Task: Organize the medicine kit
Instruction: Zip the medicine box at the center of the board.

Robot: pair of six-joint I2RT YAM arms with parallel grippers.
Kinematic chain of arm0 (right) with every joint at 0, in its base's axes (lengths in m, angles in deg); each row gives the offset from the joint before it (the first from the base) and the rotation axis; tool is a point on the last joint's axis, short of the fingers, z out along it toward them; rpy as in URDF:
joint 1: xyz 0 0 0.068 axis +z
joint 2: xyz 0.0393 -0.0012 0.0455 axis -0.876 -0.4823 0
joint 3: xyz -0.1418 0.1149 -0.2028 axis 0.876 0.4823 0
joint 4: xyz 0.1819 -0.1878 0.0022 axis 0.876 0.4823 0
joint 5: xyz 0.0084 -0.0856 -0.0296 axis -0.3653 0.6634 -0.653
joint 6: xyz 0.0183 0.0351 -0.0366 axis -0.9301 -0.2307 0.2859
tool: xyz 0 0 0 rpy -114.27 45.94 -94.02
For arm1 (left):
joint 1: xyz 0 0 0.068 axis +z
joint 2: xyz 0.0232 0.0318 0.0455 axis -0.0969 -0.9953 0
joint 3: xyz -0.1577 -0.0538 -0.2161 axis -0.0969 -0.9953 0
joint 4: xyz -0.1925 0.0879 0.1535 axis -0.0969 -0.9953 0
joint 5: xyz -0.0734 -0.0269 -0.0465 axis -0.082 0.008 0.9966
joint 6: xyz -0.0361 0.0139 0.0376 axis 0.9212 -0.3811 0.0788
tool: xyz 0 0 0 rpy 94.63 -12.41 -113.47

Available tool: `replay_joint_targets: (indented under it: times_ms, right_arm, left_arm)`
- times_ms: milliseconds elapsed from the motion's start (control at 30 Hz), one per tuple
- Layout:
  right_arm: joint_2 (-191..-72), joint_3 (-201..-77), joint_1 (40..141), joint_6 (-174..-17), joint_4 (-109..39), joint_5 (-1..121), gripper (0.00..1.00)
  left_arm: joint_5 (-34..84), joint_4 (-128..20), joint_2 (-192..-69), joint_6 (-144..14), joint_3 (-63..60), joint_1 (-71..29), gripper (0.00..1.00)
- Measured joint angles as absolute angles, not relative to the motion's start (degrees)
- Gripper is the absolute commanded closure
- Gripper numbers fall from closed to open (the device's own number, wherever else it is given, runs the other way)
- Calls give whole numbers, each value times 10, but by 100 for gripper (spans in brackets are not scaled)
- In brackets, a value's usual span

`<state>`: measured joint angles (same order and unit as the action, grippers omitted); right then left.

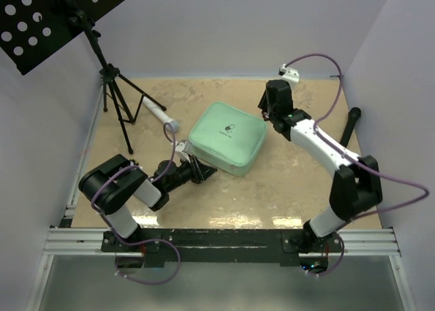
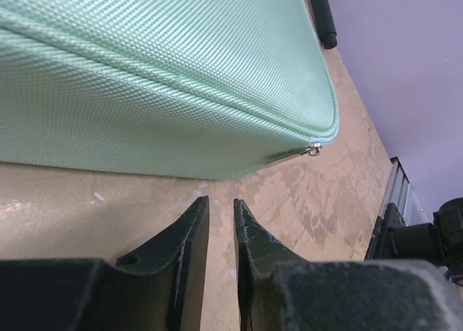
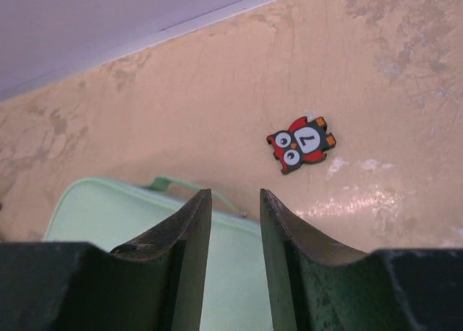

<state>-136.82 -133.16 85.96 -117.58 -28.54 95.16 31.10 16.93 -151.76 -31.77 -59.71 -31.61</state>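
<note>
The mint-green medicine kit [image 1: 226, 138] lies shut on the table's middle, its pill logo facing up. My left gripper [image 1: 202, 172] sits low at the kit's near-left edge. In the left wrist view the kit's side [image 2: 145, 78] and its zip pull [image 2: 313, 149] fill the top, and the left gripper [image 2: 221, 201] stands narrowly open with only bare table in the gap. My right gripper [image 1: 270, 113] hovers over the kit's far-right corner. In the right wrist view it [image 3: 235, 194] is open over the kit's edge [image 3: 101, 215], empty, with a green strap [image 3: 177, 183] just beyond.
A small black-and-red owl gadget [image 3: 302, 143] lies on the table past the kit's corner. A white-and-grey cylinder [image 1: 160, 112] rests at the back left beside a black tripod stand [image 1: 115, 87]. A black rod [image 1: 350, 124] leans at the right wall.
</note>
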Motion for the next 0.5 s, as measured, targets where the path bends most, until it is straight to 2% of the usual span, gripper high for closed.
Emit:
replay_joint_targets:
  times_ms: [100, 267, 367, 500]
  right_arm:
    - [-1457, -1372, 839, -1172, -298, 950, 64]
    - [-1556, -1402, 828, -1163, -278, 937, 63]
    - [-1569, -1403, 829, -1157, -269, 927, 63]
    - [-1565, -1402, 833, -1152, -272, 907, 63]
  left_arm:
    - [299, 173, -1518, -316, -608, -312, 76]
    - [282, 171, -1518, -307, -629, -302, 56]
    - [275, 172, -1518, -302, -629, -295, 50]
    - [273, 172, -1518, -302, -627, -292, 48]
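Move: The far-right corner of the medicine box, with a zipper pull, lies about 4 cm ahead of the right hand, 1 cm to its left and some 15 cm below. The box's middle is roughly 6 cm back and 12 cm left; the owl piece lies flat on the board about 7 cm ahead, 4 cm right and 23 cm down. From the left hand, that pull is some 23 cm ahead, 14 cm right and 1 cm up; the box's middle is 13 cm ahead, 3 cm right and slightly below. The right hand drops about 11 cm and reaches some 4 cm forward to the medicine box's far-right corner, tipping its fingers some 15 degrees further down and slowing to a near stop with them still part-open close over the zipper pull. Meanwhile the left hand, low by the box's near side, slides about 3 cm left and sinks a little, turning slightly counter-clockwise while its fingers open from about a quarter to half. ##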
